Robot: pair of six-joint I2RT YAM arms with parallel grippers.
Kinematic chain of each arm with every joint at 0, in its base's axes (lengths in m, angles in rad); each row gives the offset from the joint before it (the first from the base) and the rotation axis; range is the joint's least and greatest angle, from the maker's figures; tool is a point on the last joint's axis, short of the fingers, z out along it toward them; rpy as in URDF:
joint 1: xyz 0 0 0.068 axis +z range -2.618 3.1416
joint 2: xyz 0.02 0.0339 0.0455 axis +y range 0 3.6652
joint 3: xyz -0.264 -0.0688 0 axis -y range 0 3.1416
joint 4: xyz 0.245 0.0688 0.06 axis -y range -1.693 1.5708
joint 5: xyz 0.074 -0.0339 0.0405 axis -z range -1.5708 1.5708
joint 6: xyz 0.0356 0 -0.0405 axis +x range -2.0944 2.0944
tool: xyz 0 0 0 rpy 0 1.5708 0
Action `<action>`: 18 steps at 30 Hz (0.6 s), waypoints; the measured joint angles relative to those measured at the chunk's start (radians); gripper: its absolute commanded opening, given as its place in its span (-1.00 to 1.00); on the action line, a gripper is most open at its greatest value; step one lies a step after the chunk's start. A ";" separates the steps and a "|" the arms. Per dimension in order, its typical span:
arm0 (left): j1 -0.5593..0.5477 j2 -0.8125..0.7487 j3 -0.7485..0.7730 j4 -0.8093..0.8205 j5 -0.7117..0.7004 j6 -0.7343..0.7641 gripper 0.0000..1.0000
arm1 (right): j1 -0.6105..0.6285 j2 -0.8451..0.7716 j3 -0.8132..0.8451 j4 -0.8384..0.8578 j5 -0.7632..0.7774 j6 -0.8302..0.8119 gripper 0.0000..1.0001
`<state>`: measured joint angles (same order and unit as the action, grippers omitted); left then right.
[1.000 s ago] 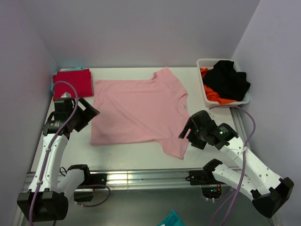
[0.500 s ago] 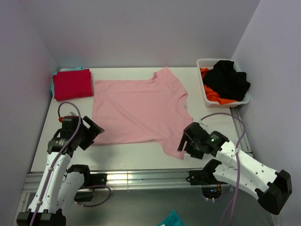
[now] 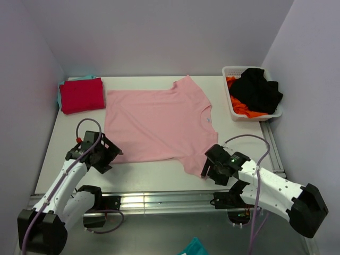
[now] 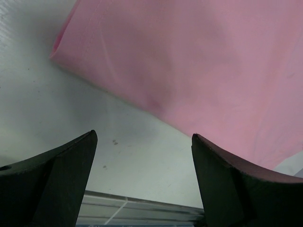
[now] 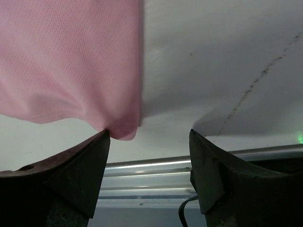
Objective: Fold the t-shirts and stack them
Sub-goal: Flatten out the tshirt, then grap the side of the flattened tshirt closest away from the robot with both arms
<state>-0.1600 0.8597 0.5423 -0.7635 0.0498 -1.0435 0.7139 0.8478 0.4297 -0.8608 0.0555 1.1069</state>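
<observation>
The light pink t-shirt [image 3: 156,119] lies spread flat in the middle of the table. The red t-shirt [image 3: 81,94] lies folded at the back left, with a teal edge [image 3: 59,95] showing under it. My left gripper [image 3: 110,157] is open and low at the pink shirt's near left hem corner. In the left wrist view [image 4: 143,135] the hem [image 4: 189,61] lies just ahead of the fingers. My right gripper [image 3: 206,169] is open at the tip of the near sleeve. In the right wrist view [image 5: 149,132] the sleeve tip [image 5: 120,127] touches the left finger.
A white basket [image 3: 254,117] at the back right holds black cloth [image 3: 257,87] and orange cloth. A metal rail [image 3: 159,199] runs along the table's near edge. A teal cloth [image 3: 194,247] shows below the table. Walls stand close on the left, back and right.
Both arms have come down and towards the near edge. The left gripper moved from beside the red shirt to the pink hem corner. The right gripper moved to the sleeve tip.
</observation>
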 measured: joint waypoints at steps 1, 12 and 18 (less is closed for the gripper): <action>-0.008 0.009 0.000 0.008 -0.006 -0.013 0.75 | 0.000 0.010 0.000 0.007 0.000 0.000 0.49; -0.047 0.040 0.022 -0.076 -0.227 -0.155 0.78 | 0.000 0.120 0.011 0.109 0.001 0.004 0.09; -0.047 0.143 0.021 -0.056 -0.258 -0.174 0.77 | 0.000 0.181 0.033 0.143 0.000 0.003 -0.19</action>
<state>-0.2070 1.0023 0.5632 -0.8196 -0.2085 -1.2171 0.7139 1.0290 0.4629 -0.7181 0.0555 1.1103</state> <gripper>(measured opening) 0.886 0.451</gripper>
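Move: The pink t-shirt's near left corner lies about 6 cm left of the left hand, level with it fore and aft and 6 cm below; the folded red shirt is some 13 cm left and 25 cm ahead. For the right hand, the t-shirt's near sleeve corner is about 2 cm ahead, 2 cm left and 2 cm below, with the white basket roughly 34 cm ahead and 18 cm right. Right hand slides 3 cm forward-left, closing on the sleeve corner; left, open, shifts 3.5 cm left, sinking towards its corner. ##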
